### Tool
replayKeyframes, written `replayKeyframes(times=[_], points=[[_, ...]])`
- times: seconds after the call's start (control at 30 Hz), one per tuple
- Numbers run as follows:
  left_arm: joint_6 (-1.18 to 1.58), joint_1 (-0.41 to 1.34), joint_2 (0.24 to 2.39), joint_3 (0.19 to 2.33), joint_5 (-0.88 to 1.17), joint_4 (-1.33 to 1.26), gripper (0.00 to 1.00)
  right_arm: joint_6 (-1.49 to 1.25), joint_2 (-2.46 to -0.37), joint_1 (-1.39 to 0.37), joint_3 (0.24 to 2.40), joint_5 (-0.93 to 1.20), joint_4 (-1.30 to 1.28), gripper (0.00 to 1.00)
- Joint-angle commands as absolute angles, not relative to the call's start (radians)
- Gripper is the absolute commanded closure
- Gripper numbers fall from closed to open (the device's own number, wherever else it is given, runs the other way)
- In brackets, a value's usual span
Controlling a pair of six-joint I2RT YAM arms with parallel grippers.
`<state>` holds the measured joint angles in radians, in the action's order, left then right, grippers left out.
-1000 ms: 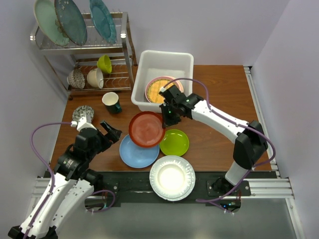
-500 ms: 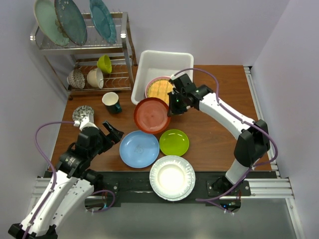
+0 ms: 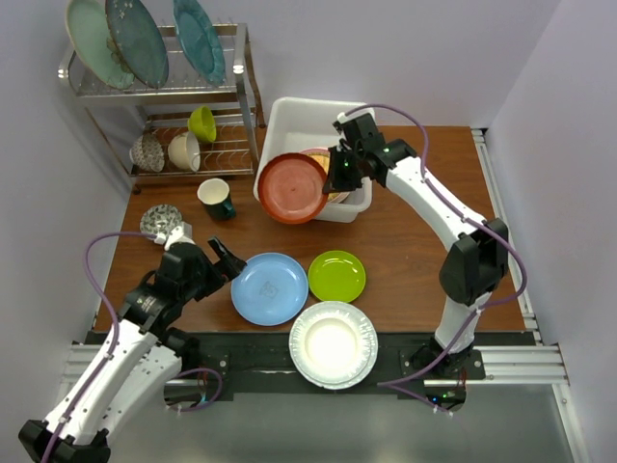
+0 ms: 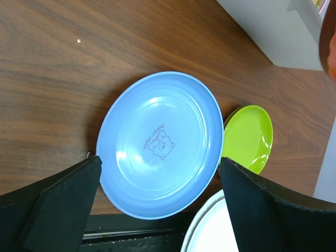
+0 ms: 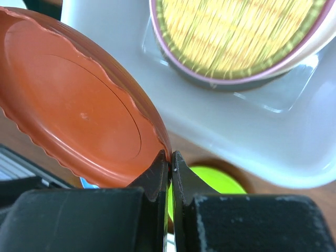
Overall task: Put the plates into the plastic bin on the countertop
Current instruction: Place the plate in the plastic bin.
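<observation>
My right gripper (image 3: 336, 182) (image 5: 171, 156) is shut on the rim of the rust red plate (image 3: 292, 188) (image 5: 79, 110), which hangs tilted over the near wall of the white plastic bin (image 3: 299, 118) (image 5: 252, 147). Inside the bin lies a gold plate (image 5: 236, 31) on a pink one. On the countertop (image 3: 415, 251) lie the blue plate (image 3: 269, 287) (image 4: 160, 144), the lime green plate (image 3: 336, 276) (image 4: 248, 137) and the white fluted plate (image 3: 333, 344). My left gripper (image 3: 224, 258) (image 4: 157, 181) is open, just left of the blue plate, its fingers astride it in the left wrist view.
A wire dish rack (image 3: 159, 96) at the back left holds three large teal plates, bowls and a green cup. A dark mug (image 3: 215, 199) and a patterned bowl (image 3: 159, 220) stand on the countertop near it. Walls close in on both sides.
My right gripper has carried the rust red plate from the countertop up and back to the bin's near wall. My left gripper has moved slightly toward the blue plate.
</observation>
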<state>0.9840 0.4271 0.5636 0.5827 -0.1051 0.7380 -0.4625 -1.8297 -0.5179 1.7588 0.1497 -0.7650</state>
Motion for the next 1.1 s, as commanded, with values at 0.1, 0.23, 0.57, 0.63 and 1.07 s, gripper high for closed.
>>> replayKeyframes(times=[0.1, 0.23, 0.57, 0.63, 1.07], points=[[0.963, 0.431, 0.575, 0.565, -0.071, 0.658, 0.0, -0.471, -1.893, -0.454, 1.901, 0.179, -0.775, 1.0], [0.96, 0.433, 0.587, 0.56, -0.061, 0.647, 0.0, -0.474, -1.917, -0.419, 1.924, 0.193, -0.755, 1.0], [0.973, 0.431, 0.589, 0.543, -0.051, 0.623, 0.0, -0.528, -1.997, -0.331, 1.95, 0.262, -0.674, 1.0], [0.973, 0.431, 0.584, 0.543, -0.051, 0.626, 0.0, -0.532, -2.035, -0.321, 1.985, 0.27, -0.676, 1.0], [0.969, 0.431, 0.6, 0.526, -0.032, 0.615, 0.0, -0.548, -2.201, -0.302, 2.103, 0.285, -0.704, 1.0]])
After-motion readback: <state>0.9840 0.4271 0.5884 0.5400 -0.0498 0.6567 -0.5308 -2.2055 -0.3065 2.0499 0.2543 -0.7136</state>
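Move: The right hand holds the red plate by its right-hand rim, above the front wall of the plastic bin. The plate stack inside the bin, where it goes, lies about 12 cm ahead, some 3 cm left and 15 cm below. On the counter behind this hand are the green plate, about 15 cm back and 1 cm right, and the blue plate, roughly 18 cm back and 17 cm left. From the left hand, the stack is about 31 cm ahead, 22 cm right and 9 cm lower. Forward over the plastic bin goes the right hand, about 12 cm in all, drifting some 4 cm right on the way; halfway through it starts sinking, ending about 6 cm lower and still going down as the forward travel dies away. The wrist turns roughly 10 degrees clockwise, and the shut fingers keep their pinch on the red plate's rim. ##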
